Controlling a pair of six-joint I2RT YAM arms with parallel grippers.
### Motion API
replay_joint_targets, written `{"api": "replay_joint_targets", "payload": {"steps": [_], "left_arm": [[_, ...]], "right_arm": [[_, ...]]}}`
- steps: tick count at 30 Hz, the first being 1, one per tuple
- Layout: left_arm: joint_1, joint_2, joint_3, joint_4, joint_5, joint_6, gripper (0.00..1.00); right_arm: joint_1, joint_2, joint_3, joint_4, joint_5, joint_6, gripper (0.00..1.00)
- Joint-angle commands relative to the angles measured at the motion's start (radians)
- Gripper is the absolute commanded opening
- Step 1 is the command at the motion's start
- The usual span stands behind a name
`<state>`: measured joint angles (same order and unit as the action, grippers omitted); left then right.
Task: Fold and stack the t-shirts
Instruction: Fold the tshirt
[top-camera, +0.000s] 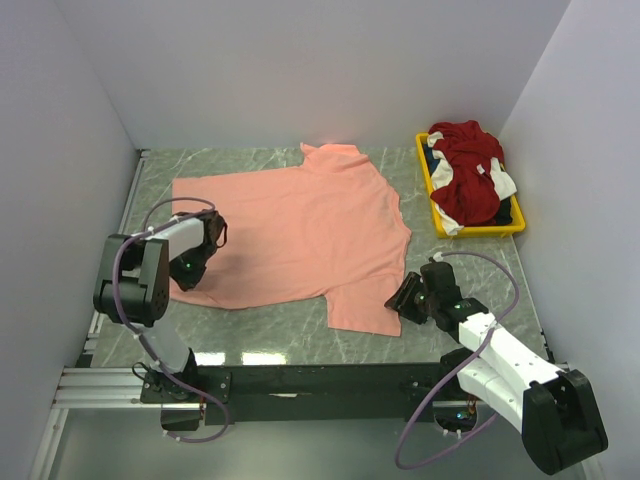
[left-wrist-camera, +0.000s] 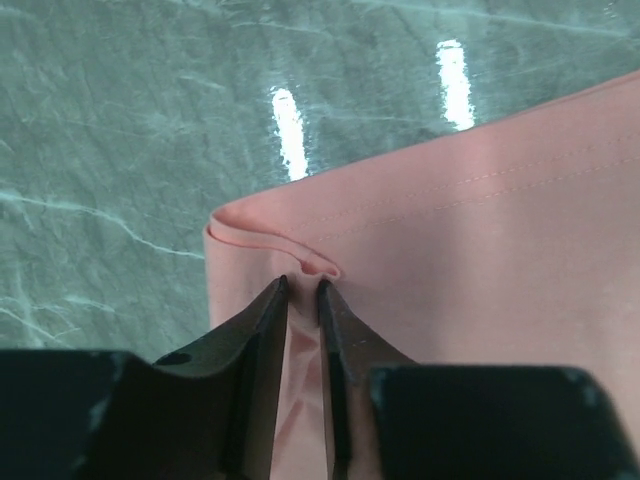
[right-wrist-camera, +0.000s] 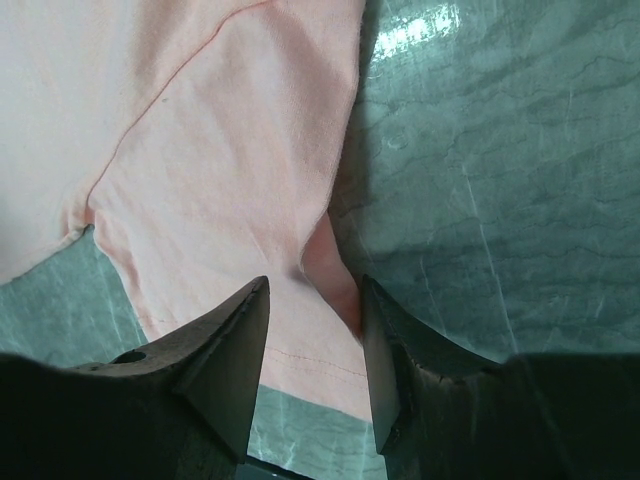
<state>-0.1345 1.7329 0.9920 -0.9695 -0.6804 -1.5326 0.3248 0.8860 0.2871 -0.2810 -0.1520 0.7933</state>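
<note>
A salmon-pink t-shirt (top-camera: 300, 225) lies spread flat on the green marble table (top-camera: 260, 340). My left gripper (top-camera: 186, 278) is at the shirt's near-left hem corner. In the left wrist view its jaws (left-wrist-camera: 302, 290) are nearly together, with a small fold of pink cloth (left-wrist-camera: 480, 250) pinched between them. My right gripper (top-camera: 402, 300) sits at the near-right sleeve. Its fingers (right-wrist-camera: 315, 295) stand apart, straddling the sleeve's right edge, which lies on the table between them. A dark red t-shirt with white parts (top-camera: 470, 175) is bunched in the tray, with a bit of dark blue cloth (top-camera: 430, 157) beside it.
The yellow tray (top-camera: 470, 233) stands at the back right, close to the right wall. White walls close in the table at the back and on both sides. A black rail (top-camera: 320, 380) with both arm bases runs along the near edge.
</note>
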Motion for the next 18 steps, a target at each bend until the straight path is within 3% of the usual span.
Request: {"api": "replay_joint_targets", "payload": {"steps": [1, 8, 18], "left_arm": [[-0.002, -0.056, -0.018, -0.012, 0.015, -0.015, 0.22], [-0.002, -0.15, -0.041, -0.024, 0.021, -0.015, 0.01], [-0.004, -0.38, -0.168, -0.005, 0.064, -0.04, 0.01]], "right_arm": [[0.005, 0.007, -0.009, 0.014, 0.002, -0.017, 0.49], [0.007, -0.004, -0.009, 0.003, -0.003, -0.016, 0.49], [0.007, -0.013, 0.004, -0.053, -0.006, -0.002, 0.46]]}}
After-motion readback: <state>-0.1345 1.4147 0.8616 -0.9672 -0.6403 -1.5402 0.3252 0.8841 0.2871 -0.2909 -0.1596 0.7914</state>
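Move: The ridge of bunched cloth near the pink t-shirt's near-left corner lies between and just below the left fingertips, about 1 cm left and 1 cm down. The corner itself is some 4 cm back and 3 cm left; the shirt's far-left corner is about 27 cm ahead and 4 cm left. From the right hand, the ridge lies roughly 52 cm left and 4 cm ahead. The left fingers shut on the bunched ridge, then lift it about 4 cm, easing 2 cm back. ##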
